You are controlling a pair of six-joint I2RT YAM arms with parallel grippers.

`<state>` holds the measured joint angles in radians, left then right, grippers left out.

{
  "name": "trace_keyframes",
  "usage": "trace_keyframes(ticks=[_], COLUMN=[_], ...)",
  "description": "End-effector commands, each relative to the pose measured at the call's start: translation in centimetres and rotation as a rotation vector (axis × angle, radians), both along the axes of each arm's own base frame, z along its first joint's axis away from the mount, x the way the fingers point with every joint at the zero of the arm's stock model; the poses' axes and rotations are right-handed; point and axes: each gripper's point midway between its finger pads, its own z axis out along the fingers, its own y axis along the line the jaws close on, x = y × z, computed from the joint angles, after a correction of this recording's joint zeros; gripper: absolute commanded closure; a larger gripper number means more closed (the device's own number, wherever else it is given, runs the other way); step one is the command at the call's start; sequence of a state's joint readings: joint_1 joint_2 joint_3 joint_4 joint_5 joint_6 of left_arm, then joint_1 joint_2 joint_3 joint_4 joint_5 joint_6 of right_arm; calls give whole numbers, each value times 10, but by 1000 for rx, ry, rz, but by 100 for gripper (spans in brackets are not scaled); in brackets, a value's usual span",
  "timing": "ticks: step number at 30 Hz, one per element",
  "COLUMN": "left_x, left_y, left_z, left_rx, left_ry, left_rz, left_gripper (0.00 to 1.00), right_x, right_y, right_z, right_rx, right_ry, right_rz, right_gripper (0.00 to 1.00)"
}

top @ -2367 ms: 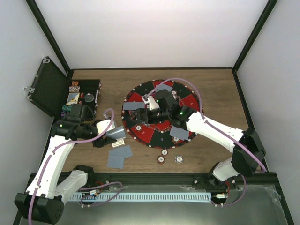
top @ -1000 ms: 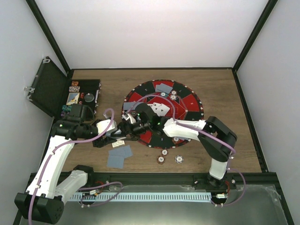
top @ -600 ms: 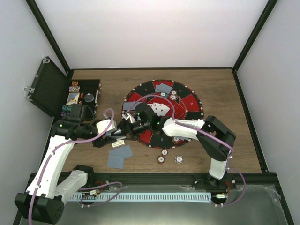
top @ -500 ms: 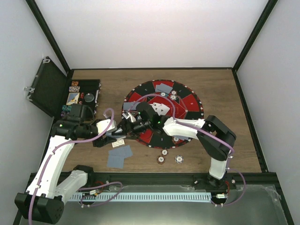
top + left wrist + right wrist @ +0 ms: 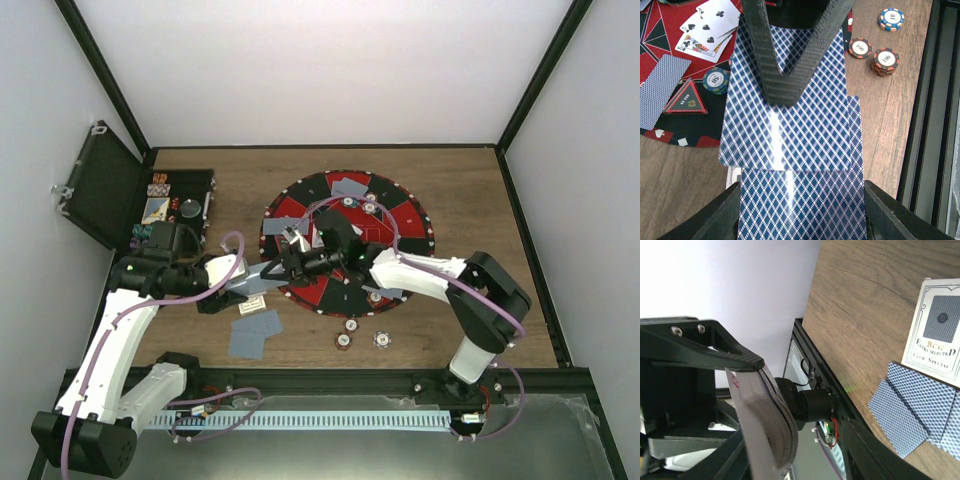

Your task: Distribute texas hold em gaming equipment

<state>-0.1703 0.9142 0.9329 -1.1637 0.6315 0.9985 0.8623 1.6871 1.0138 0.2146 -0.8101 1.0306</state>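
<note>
My left gripper (image 5: pixel 802 212) is shut on a deck of blue-backed playing cards (image 5: pixel 800 205), held above the table left of the mat (image 5: pixel 400 215). The top card (image 5: pixel 805 135) sticks forward off the deck. My right gripper (image 5: pixel 285 262) is closing on that card, and its upper finger (image 5: pixel 785 75) lies across the card's back. The right wrist view shows the card's face edge (image 5: pixel 747 430) against the bowed deck (image 5: pixel 777 435), under the upper finger (image 5: pixel 700 340). Face-down cards (image 5: pixel 255 333) and poker chips (image 5: pixel 343 340) lie on the wood near the front.
The round red-and-black mat carries face-up cards (image 5: pixel 707 27), a teal chip (image 5: pixel 715 81), a triangular marker (image 5: pixel 687 100) and face-down cards (image 5: pixel 662 87). A card box (image 5: pixel 937 330) lies under the left gripper. The open black case (image 5: pixel 175 200) sits at the far left.
The right gripper reached the deck's top card and drew back to the right, sliding the card forward off the deck. The left arm held still.
</note>
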Motion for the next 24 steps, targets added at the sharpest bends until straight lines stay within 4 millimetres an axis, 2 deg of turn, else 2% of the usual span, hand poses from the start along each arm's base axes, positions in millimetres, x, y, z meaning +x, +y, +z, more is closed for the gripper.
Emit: trace_keyframes(ticks=[1,9,15,19,24], left_x=[-3,-4,-4,-5,-6], left_y=[-7,-6,-6,-5,-5], left_z=[11,9,8,8,8], left_rx=[-48,-44,-46,-37,-36], left_ry=[-17,-16,-13,-19,-23], left_rz=[-33,-31,-30,-29,-30], left_gripper=[95,95,95,95,95], right_x=[10,11,22,37,66], right_y=[-8,-14,-26,-48,-91], right_z=[9,24,31,32,33], right_rx=[-14,-13,-25,-42,-61], right_ry=[-22,-56,-81,-93,-111], right_rz=[-52,-74,-109,-155,-257], right_gripper=[60,85,91,94,95])
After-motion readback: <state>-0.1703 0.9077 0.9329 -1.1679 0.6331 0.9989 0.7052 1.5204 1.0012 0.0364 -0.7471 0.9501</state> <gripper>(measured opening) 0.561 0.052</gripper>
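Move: The playing card the right hand is about to pinch is already slid partly off the deck; its middle lies about 3 cm left and 1 cm back of the right fingers. From that hand the deck is some 7 cm left and 2 back, the card box 8 left, 1 back and 16 lower, and the mat's centre 12 ahead, 14 right and 16 lower. From the left hand the card is roughly 6 cm right and 2 ahead. Rising a couple of centimetres at first while its fingers close from half open onto the protruding card, the right hand then speeds up away from the deck to the right and forward, ending about 6 cm right, 5 cm out and 3 cm higher, turned some 10 degrees clockwise. The card is pinched between its fingers and drawn off over the mat. The left hand stays put, keeping its grip on the deck. ##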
